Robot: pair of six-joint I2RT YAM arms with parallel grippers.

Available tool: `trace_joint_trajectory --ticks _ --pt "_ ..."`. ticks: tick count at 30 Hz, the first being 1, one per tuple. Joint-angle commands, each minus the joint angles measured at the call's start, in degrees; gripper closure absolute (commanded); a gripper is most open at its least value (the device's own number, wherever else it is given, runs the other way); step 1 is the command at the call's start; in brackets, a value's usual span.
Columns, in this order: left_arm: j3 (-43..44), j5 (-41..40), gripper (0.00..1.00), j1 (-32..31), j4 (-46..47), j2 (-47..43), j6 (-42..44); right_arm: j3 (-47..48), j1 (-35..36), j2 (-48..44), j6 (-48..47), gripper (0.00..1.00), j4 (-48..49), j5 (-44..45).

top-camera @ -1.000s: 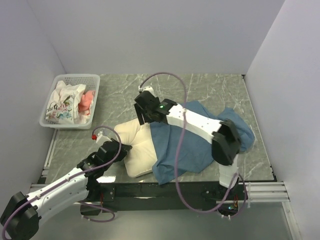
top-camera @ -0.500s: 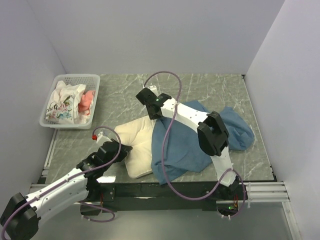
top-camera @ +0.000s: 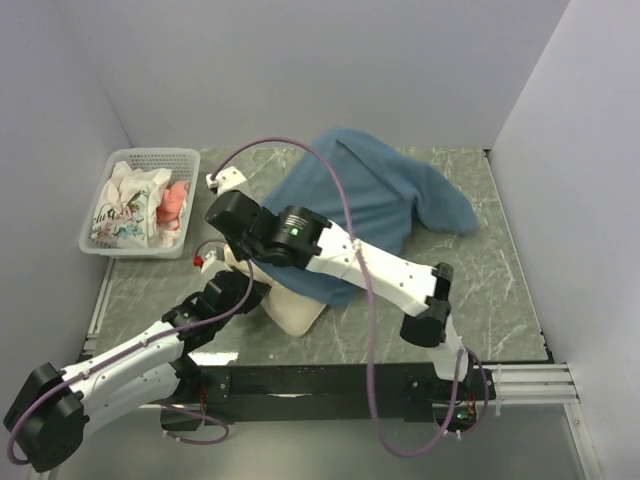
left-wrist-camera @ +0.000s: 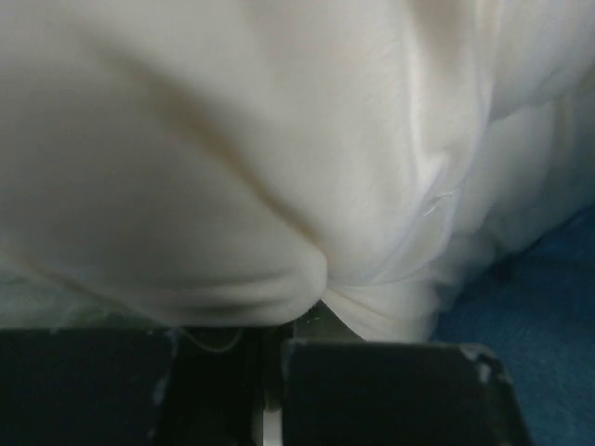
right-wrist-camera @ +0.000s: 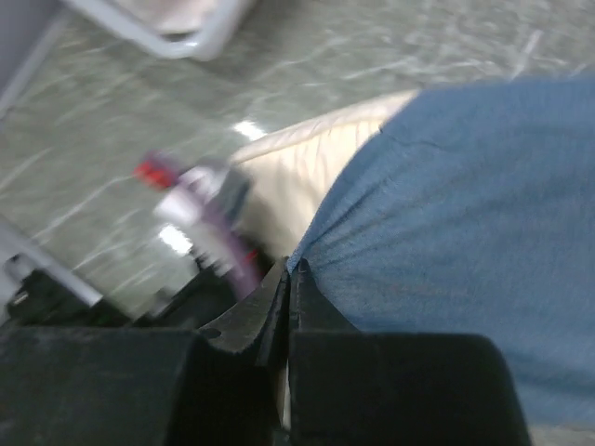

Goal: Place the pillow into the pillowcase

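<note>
In the top view the dusty-blue pillowcase is lifted and stretched from the back wall down over the cream pillow, of which only the near corner shows. My right gripper reaches across to the left and is shut on the pillowcase's edge; in the right wrist view its jaws pinch a gathered fold of blue pillowcase, with the pillow just beyond. My left gripper is shut on the pillow's near-left edge. The left wrist view is filled by the pillow, pinched at my left gripper, with pillowcase at the right.
A white plastic basket at the back left holds a white printed cloth and pink fabric. Grey walls close in the marbled table on three sides. The right arm's purple cable arcs over the pillowcase.
My right gripper closed on the pillowcase's edge and swung left and up, dragging the blue fabric over most of the pillow. The left gripper kept its hold on the pillow.
</note>
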Motion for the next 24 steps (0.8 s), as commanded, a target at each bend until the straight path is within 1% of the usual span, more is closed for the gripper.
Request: trace_joint_trajectory --ticks 1,3,5,6,7,9,10,11,12,13,15,17,18,19,20,21,22,23,24 --pt "8.81 -1.74 0.99 -0.21 10.67 1.09 -0.20 -1.08 0.99 -8.62 2.50 1.00 4.18 -6.09" --pt "9.69 -2.71 0.99 -0.21 12.50 -0.57 0.23 -0.65 0.11 -10.21 2.15 1.00 3.21 -4.79" --pt "11.54 -4.81 0.99 -0.91 10.33 -4.61 0.76 -0.73 -0.94 -12.05 2.50 1.00 1.55 -4.08" --pt "12.33 -8.83 0.99 -1.09 8.14 -5.84 0.76 -2.30 -0.95 -13.02 2.15 1.00 1.71 -3.64" --pt "13.90 -9.47 0.99 -1.09 4.29 -6.64 1.45 -3.18 -0.95 -15.64 1.54 1.00 2.23 -3.03" --pt "17.76 -11.66 0.99 -0.91 -3.00 -5.16 2.86 -4.16 -1.12 -17.85 1.10 1.00 3.21 -1.80" --pt "22.83 -13.16 0.99 -0.91 -7.22 -3.41 2.87 -3.64 -1.47 -19.17 0.83 1.00 2.86 -1.09" --pt "24.62 -14.65 0.99 -1.09 -14.31 -2.96 2.69 -2.94 -1.65 -19.61 0.57 1.00 2.07 -1.17" --pt "25.77 -16.23 0.99 -1.09 -16.47 -3.21 2.08 -1.80 -1.82 -19.88 0.39 1.00 1.98 -1.44" --pt "26.22 -19.73 0.99 -1.09 -17.53 -5.13 0.94 -1.79 -2.00 -20.84 -0.13 1.00 2.24 -1.53" --pt "25.35 -22.39 0.99 -1.09 -15.27 -8.21 1.37 -2.92 -2.00 -21.72 -0.31 1.00 3.29 -3.19" --pt "24.03 -24.50 0.99 -1.00 -10.45 -11.38 5.05 -5.37 -1.48 -23.39 1.09 1.00 3.82 -3.90" --pt "23.94 -25.03 0.99 -0.91 -9.73 -11.65 6.11 -11.92 -0.95 -24.79 1.53 1.00 5.04 -4.16" --pt "24.20 -26.43 0.99 -1.00 -9.90 -11.31 7.86 -16.51 -0.08 -29.07 2.66 1.00 6.88 -3.99" --pt "24.46 -26.79 0.99 -1.00 -10.77 -10.87 7.88 -21.86 1.06 -31.81 3.46 1.00 11.77 -4.07" --pt "24.81 -27.32 0.99 -1.00 -12.60 -10.52 7.88 -33.22 1.94 -34.71 4.51 1.00 14.95 -5.82" --pt "24.29 -27.76 0.99 -1.00 -12.88 -9.90 8.05 -39.17 2.82 -40.74 6.70 1.00 18.38 -7.14" --pt "23.59 -28.81 0.99 -1.00 -12.89 -9.98 7.70 -44.88 5.53 -43.50 7.85 1.00 24.42 -7.76" --pt "22.37 -29.25 0.99 -1.00 -11.15 -10.25 7.44 -54.34 7.47 -45.79 9.17 1.00 26.74 -7.94"
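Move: Just ahead and high above the left hand, the right hand holds the mouth edge of the pillowcase. From the left hand, which pinches the pillow, the pillowcase's middle is about 20 cm ahead, 21 cm right and 3 cm lower; the basket is 20 cm ahead, 29 cm left and 3 cm lower. From the right hand, the pillow's bare end lies 4 cm back, 8 cm right and 22 cm below. Hauling its pinched fold of pillow up some 16 cm, the left hand also swings left in the second half, the wrist tipping its fingers upward and turning counter-clockwise. The right hand keeps its grip on the case's mouth edge, rising while it carries the edge about 10 cm right, away from the left hand, then drops back and down at the end. ##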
